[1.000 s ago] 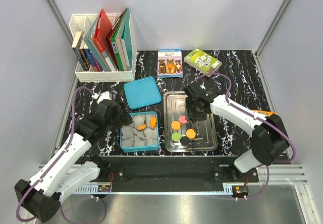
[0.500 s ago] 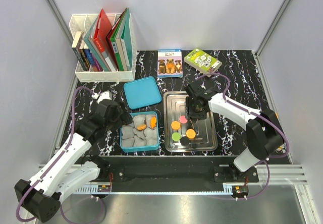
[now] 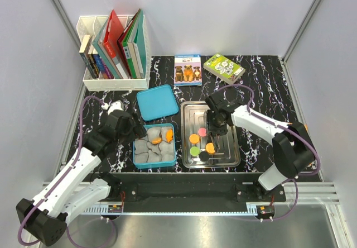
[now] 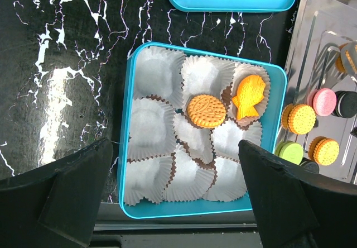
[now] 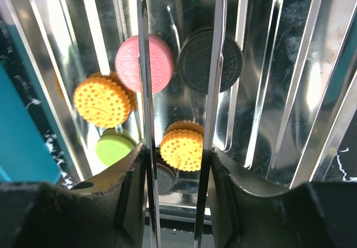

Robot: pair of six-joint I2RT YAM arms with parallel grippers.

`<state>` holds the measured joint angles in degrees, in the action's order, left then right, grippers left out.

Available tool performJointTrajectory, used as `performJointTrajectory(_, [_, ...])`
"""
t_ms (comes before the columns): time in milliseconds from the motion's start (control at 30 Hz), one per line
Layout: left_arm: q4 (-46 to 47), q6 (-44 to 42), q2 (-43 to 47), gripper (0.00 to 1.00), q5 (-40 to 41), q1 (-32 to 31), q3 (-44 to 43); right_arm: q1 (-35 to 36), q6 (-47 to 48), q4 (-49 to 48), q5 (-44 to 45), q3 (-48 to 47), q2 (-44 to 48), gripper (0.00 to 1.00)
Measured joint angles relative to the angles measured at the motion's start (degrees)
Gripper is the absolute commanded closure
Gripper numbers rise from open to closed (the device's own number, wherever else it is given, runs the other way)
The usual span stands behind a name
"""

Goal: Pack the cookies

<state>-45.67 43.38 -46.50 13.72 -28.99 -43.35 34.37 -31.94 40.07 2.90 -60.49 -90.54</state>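
Note:
The cookies lie in two places. A round orange cookie [image 4: 206, 110] and a fish-shaped orange one [image 4: 249, 96] sit in paper cups inside the blue box [image 3: 174, 147]. On the steel tray [image 3: 230, 153] lie a pink cookie [image 5: 144, 63], a black one [image 5: 211, 60], three orange ones [image 5: 102, 101] [image 5: 181, 147] and a green one [image 5: 114, 146]. My right gripper [image 5: 177, 164] is shut on metal tongs [image 5: 216, 63], whose blades straddle the nearest orange cookie. My left gripper [image 4: 178, 203] hangs open over the box's back left corner, holding nothing.
The box's blue lid [image 3: 157, 103] lies behind the box. A white rack of books [image 3: 114, 52] stands at the back left, with two small card packs [image 3: 187, 69] [image 3: 223, 67] at the back. Another black cookie [image 5: 163, 176] lies partly under the orange one.
My right gripper has lowered slightly, and the tongs' blades have drawn a little closer together around the orange cookie. The left arm has stayed still.

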Motion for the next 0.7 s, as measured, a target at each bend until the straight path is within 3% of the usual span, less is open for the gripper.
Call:
performJointTrajectory(267, [0.20, 0.00, 0.00, 0.01, 0.00, 0.00, 0.00, -0.02, -0.85, 2.19, -1.99, -0.92, 6.58, 0.66])
performJointTrajectory(467, [0.31, 0.00, -0.59, 0.01, 0.02, 0.00, 0.00, 1.05, -1.01, 6.29, -4.26, -7.78, 12.22, 0.73])
performJointTrajectory(700, [0.24, 0.00, -1.40, 0.01, 0.57, 0.00, -0.09, 16.59, -1.36, 8.70, -4.59, -18.88, 11.54, 0.82])
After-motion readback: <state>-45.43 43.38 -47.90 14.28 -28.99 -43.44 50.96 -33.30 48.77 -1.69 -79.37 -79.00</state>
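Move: The right hand already has its fingers round an orange cookie at the tray's far part. The box it will be taken to lies about 19 cm to its left and 10 cm nearer the base, roughly level. The orange cookie in the box is some 18 cm left and 8 cm back; the lid's middle 17 cm left and 5 cm farther out; the pink cookie 2 cm left, 5 cm back. From the left hand, the box is 5 cm back, 4 cm right and 9 cm lower. Still pinched between the right fingers, the orange cookie leaves the tray: the hand lifts it almost straight up at first, then, still climbing, swings left and a little back towards the box, ending about 17 cm higher and 10 cm farther left. The wrist tilts the fingertips out leftward and turns counter-clockwise, both nearly 20 degrees, as the fingers keep their hold with rising effort. ##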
